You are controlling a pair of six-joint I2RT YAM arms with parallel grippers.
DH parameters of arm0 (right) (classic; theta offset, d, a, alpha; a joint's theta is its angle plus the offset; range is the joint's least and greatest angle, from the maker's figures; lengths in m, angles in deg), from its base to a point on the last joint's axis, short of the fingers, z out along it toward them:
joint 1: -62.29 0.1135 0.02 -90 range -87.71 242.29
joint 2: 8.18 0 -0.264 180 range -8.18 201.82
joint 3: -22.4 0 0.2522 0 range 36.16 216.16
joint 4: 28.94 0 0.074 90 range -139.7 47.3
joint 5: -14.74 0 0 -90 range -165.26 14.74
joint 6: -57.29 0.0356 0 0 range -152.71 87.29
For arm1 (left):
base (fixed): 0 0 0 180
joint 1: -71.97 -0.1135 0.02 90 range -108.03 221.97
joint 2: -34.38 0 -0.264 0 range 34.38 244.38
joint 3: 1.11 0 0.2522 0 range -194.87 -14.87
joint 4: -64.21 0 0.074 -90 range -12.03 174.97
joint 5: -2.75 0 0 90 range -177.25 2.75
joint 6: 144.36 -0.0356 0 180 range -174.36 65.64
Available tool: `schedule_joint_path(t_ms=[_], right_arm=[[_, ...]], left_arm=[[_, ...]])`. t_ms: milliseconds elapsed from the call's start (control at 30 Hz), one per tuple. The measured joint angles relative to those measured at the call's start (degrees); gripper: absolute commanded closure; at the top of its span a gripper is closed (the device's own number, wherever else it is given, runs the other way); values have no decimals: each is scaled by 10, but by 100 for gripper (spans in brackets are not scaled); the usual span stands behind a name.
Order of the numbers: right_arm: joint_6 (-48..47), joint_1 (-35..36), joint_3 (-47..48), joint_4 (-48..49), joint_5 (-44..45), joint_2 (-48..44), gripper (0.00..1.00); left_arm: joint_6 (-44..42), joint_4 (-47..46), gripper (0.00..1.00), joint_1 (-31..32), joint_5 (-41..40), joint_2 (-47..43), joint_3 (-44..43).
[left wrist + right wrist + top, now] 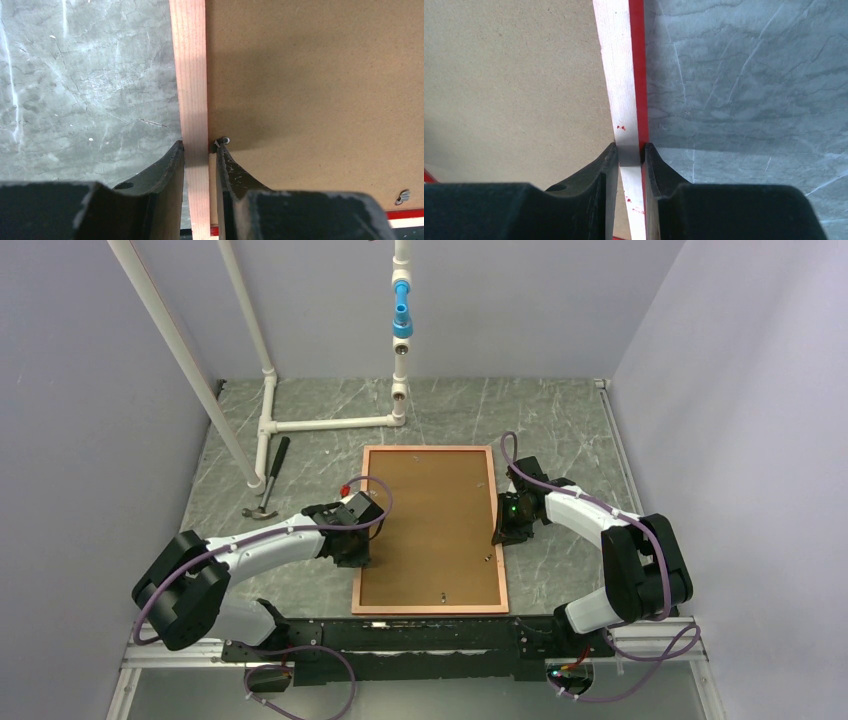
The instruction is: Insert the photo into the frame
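Note:
The frame (428, 449) lies with its pale wood back up in the middle of the table, and a brown backing board (430, 530) fills it. The photo is hidden. My left gripper (355, 558) straddles the frame's left rail (192, 75). Its outer finger touches the rail, while its inner fingertip (222, 157) rests by a small metal tab (225, 140), a sliver off the rail. This left gripper (200, 144) is narrowly open. My right gripper (500, 537) is shut on the right rail (619, 65), whose edge is red; in the right wrist view the gripper (630, 146) pinches the rail from both sides.
A hammer (270, 480) lies at the back left of the table. A white pipe stand (330, 423) with a blue fitting (401, 315) rises behind the frame. Another metal tab (403, 196) sits on the backing board. Grey walls close in on both sides.

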Motion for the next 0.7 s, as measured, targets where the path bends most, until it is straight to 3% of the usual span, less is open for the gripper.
schedule_joint_path(t_ms=[167,300,467,700], right_arm=[[0,0,0,0,-1,0,84],[0,10,3,5,-2,5,82],[2,36,21,11,-4,24,75],[9,68,30,24,1,35,38]], left_arm=[[0,1,46,0,-1,-5,0],[1,5,21,0,0,-34,2],[1,-7,13,-30,14,-94,21],[-9,-19,13,-93,45,-125,78]])
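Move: The frame's left rail is between the left hand's fingers, with a metal clip on the backing about 1 cm to that hand's right, level with it. The near rail's middle lies about 8 cm back and 12 cm right; the hammer head, 9 cm ahead and 17 cm left. The right hand's fingers are shut on the right rail, with a clip 3 cm back and 2 cm left, and the near rail's middle 12 cm back and 11 cm left. The frame, still pinched at its right rail, is slid left over the table by the right hand, which travels about 3.5 cm and opens its fingers partway late on. The left hand opens wide, lets go of the left rail, lifts nearly 3 cm clear, then swings about 3 cm left and sinks again with its open fingers astride that rail. ##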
